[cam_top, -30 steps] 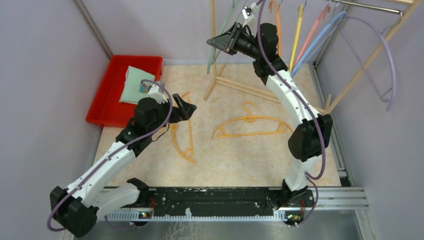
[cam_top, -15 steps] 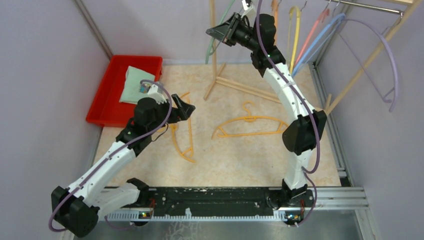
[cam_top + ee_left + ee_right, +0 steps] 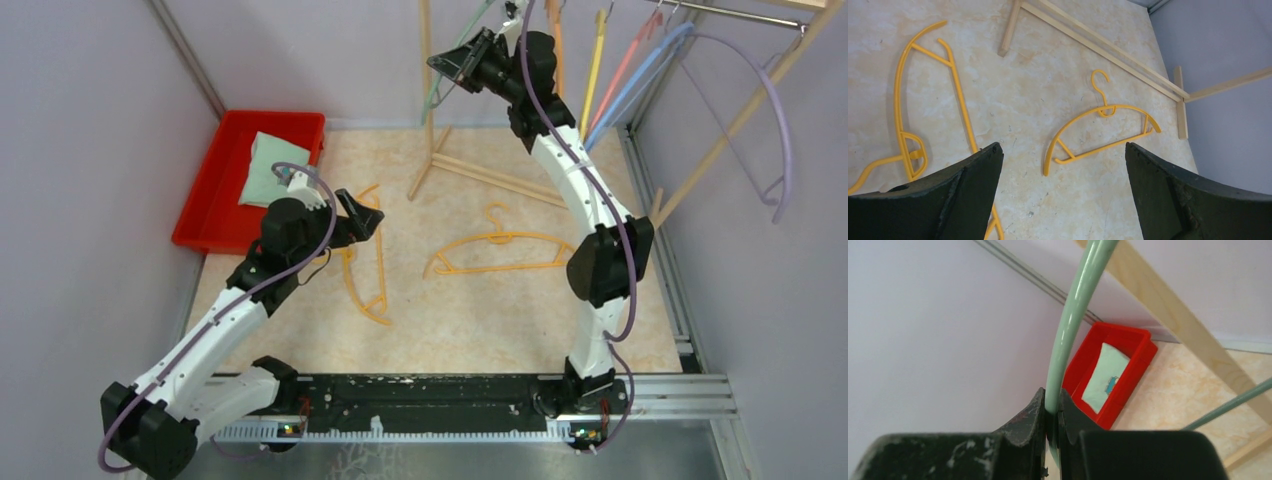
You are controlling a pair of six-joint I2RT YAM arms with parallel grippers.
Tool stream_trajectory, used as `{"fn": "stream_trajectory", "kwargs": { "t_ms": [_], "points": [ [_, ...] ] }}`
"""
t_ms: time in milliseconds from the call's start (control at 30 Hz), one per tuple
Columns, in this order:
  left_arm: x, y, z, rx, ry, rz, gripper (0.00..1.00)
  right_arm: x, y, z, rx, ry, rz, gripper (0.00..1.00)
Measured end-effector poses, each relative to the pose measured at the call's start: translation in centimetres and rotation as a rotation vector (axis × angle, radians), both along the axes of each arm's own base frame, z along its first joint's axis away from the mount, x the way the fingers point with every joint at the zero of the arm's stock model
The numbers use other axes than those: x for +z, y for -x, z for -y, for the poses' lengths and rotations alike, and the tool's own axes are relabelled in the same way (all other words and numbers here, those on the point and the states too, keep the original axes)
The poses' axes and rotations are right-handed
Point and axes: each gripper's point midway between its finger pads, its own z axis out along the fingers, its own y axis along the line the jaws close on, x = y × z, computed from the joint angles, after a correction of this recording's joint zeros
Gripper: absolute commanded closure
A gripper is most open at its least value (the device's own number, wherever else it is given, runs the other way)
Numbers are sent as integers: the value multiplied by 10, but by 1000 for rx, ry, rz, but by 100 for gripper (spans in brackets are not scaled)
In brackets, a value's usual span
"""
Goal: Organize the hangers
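My right gripper [image 3: 452, 62] is raised high at the back by the rack and is shut on a pale green hanger [image 3: 437, 88]. In the right wrist view its bar [image 3: 1068, 325] is pinched between the jaws of that gripper [image 3: 1051, 407]. A yellow-orange hanger [image 3: 497, 238] lies flat mid-table, also seen from the left wrist [image 3: 1106, 111]. My left gripper [image 3: 368, 218] hovers open and empty [image 3: 1063, 150] above a second orange hanger [image 3: 380, 268], whose bar [image 3: 960, 100] shows left of the fingers. Orange [image 3: 556, 40], yellow [image 3: 594, 70] and blue [image 3: 640, 85] hangers hang on the rack.
A red bin [image 3: 205, 195] holding a folded pale green cloth [image 3: 268, 165] stands at the back left. The wooden rack's upright [image 3: 428, 80] and floor bars [image 3: 490, 172] cross the back. A pink hanger [image 3: 628, 60] and a lavender one [image 3: 780, 110] hang at the right. Walls close in on both sides.
The right arm has moved the green hanger further back. The left gripper has shifted slightly and stays open.
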Motion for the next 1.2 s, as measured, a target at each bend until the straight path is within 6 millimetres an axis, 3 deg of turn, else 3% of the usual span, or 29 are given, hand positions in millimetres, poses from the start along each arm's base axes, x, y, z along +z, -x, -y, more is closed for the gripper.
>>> {"fn": "stream_trajectory", "kwargs": {
  "t_ms": [200,633,700,933,1200],
  "points": [
    [-2,-2,0,-4,5,-10,4,-10,-11,28,-67,-19,-2,100],
    [-13,-7,11,-40,28,-49,4,-1,25,94,-207,-63,-19,100],
    [-14,-7,13,-46,34,-53,4,-2,29,100,-223,-61,-26,91],
    [-14,-9,16,-54,44,-53,4,-11,38,106,-244,-33,-65,46],
    [-17,-10,16,-55,43,-55,4,-13,55,120,-306,42,-85,23]
  ]
}}
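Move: The closed right gripper holds the green hanger by its shoulder; its place on the rail is about 14 cm to the right, roughly level fore and aft, and some 20 cm above. The orange hanger already hangs about 18 cm to the right and 2 cm ahead, its middle perhaps 8 cm higher; the yellow one hangs some 7 cm farther right. From the left gripper that rail spot lies about 22 cm ahead, 29 cm right and 40 cm up. Carry the green hanger with the right gripper about 12 cm to the right, towards the hangers already on the rail, easing back some 5 cm at nearly the same height and turning the hand clockwise by nearly 20 degrees. Keep the pinch on its shoulder until most of that way is done, then open the fingers wide and let go as the hand slows. ##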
